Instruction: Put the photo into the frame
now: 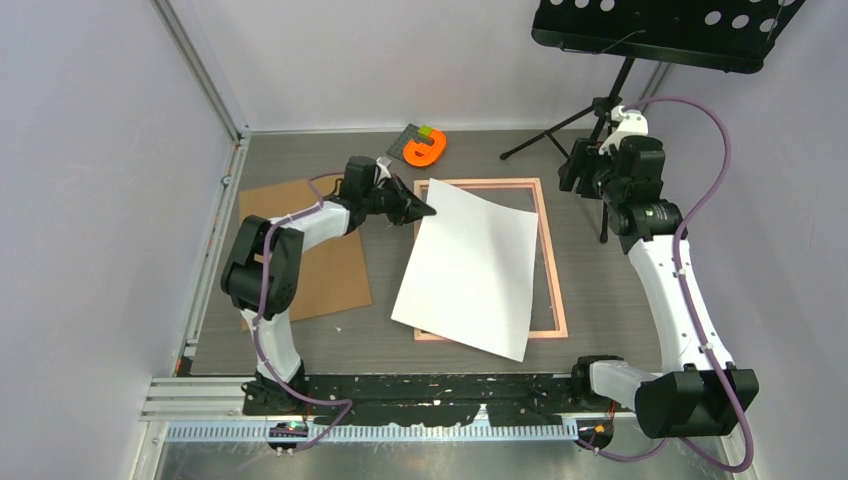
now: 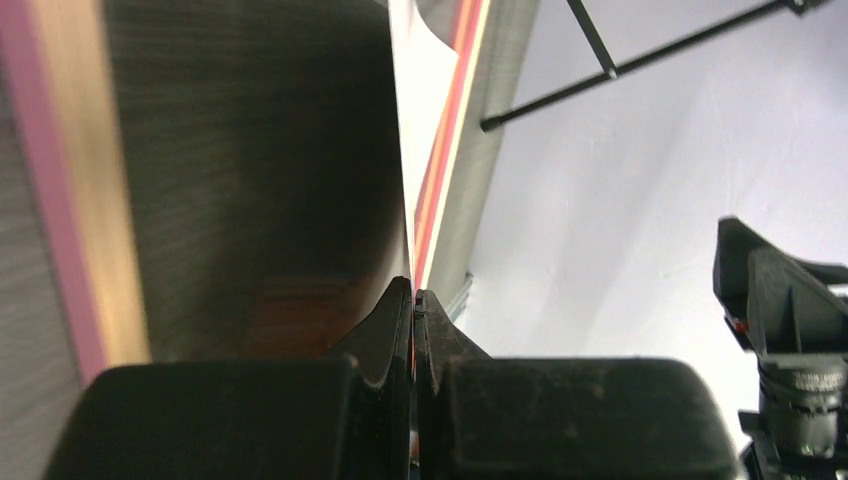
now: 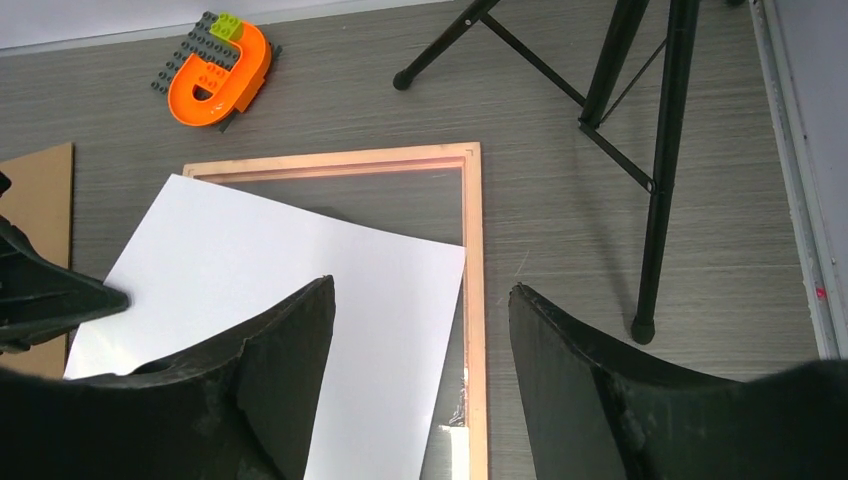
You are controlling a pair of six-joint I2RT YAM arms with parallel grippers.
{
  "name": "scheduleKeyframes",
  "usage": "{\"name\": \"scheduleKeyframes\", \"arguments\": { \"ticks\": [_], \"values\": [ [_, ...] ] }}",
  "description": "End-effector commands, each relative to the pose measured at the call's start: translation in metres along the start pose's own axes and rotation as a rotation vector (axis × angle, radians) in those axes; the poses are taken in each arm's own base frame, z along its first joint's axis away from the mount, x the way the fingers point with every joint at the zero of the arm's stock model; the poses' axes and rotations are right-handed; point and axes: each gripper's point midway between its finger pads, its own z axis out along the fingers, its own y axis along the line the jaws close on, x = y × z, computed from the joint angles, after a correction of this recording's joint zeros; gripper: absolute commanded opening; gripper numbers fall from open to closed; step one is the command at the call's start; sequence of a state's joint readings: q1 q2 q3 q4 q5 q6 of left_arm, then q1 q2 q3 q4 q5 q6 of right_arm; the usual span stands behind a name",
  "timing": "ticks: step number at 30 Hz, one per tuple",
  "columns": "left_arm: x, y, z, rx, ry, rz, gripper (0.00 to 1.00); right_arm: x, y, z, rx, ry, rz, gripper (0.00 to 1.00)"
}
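The photo (image 1: 470,265) is held up at one corner, white side up, skewed over the pink frame (image 1: 548,250), which lies flat on the table. The photo's near left part overhangs the frame's left rail. My left gripper (image 1: 428,211) is shut on the photo's far left corner. In the left wrist view the jaws (image 2: 413,293) pinch the sheet (image 2: 425,100) edge-on, with the frame rail (image 2: 45,200) at the left. My right gripper (image 1: 572,168) is open and empty, above the frame's far right corner. In its view the fingers (image 3: 420,300) straddle the photo (image 3: 270,260) and the frame's right rail (image 3: 470,250).
A brown backing board (image 1: 310,250) lies left of the frame. An orange toy with bricks (image 1: 425,147) sits at the back. A black music stand's tripod legs (image 1: 600,110) stand at the back right, next to my right arm. White walls close in both sides.
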State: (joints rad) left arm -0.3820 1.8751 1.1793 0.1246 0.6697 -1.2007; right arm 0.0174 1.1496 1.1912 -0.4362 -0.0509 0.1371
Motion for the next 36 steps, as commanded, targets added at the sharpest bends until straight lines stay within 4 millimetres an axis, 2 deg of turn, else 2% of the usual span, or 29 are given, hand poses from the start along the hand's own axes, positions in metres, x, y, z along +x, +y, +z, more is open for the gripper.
{"name": "scheduleKeyframes", "arguments": {
  "ticks": [1,12,15,18,25,31,36],
  "values": [
    [-0.033,0.009,0.0,-0.007,-0.114,0.057,0.0,-0.007,0.003,-0.002,-0.019,-0.036,0.0,0.7],
    [-0.066,0.031,-0.01,-0.051,-0.208,-0.01,0.0,0.014,-0.002,0.016,-0.011,0.026,-0.013,0.71],
    [-0.067,0.04,-0.012,-0.056,-0.224,-0.056,0.0,0.022,-0.011,0.021,0.012,0.047,-0.005,0.7],
    [-0.067,0.045,-0.012,-0.044,-0.243,-0.095,0.0,0.024,-0.013,0.024,0.011,0.051,0.001,0.7],
    [-0.081,0.036,-0.017,0.011,-0.281,-0.154,0.0,0.033,-0.014,0.03,0.005,0.075,-0.003,0.7],
    [-0.089,0.026,-0.013,0.066,-0.291,-0.213,0.0,0.048,0.001,0.04,-0.093,0.115,-0.007,0.7],
    [-0.1,0.012,-0.014,0.111,-0.289,-0.227,0.0,0.057,0.003,0.046,-0.122,0.147,-0.022,0.7]
  ]
}}
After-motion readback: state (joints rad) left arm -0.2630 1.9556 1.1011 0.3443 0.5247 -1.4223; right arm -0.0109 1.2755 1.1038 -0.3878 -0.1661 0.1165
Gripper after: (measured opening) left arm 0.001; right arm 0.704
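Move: Below and to the right of the left hand, which already holds the photo by its left edge near the far corner, lies the frame's middle: about 13 cm right, 5 cm back and 13 cm down. The brown board is some 31 cm left and 4 cm back of that hand. From the open right hand, the photo's far right corner is about 6 cm ahead, 5 cm left and 20 cm down; the stand's near foot is roughly 11 cm right, 4 cm ahead and 27 cm down. Drawing the pinched photo forward and to the left across the frame, the left hand travels some 8 cm towards and over the left bar, sinks about 3 cm and turns some 20 degrees counter-clockwise, fingers still shut. The right hand, still open and empty, sinks about 7 cm near the frame's right bar and tips slightly further down. ##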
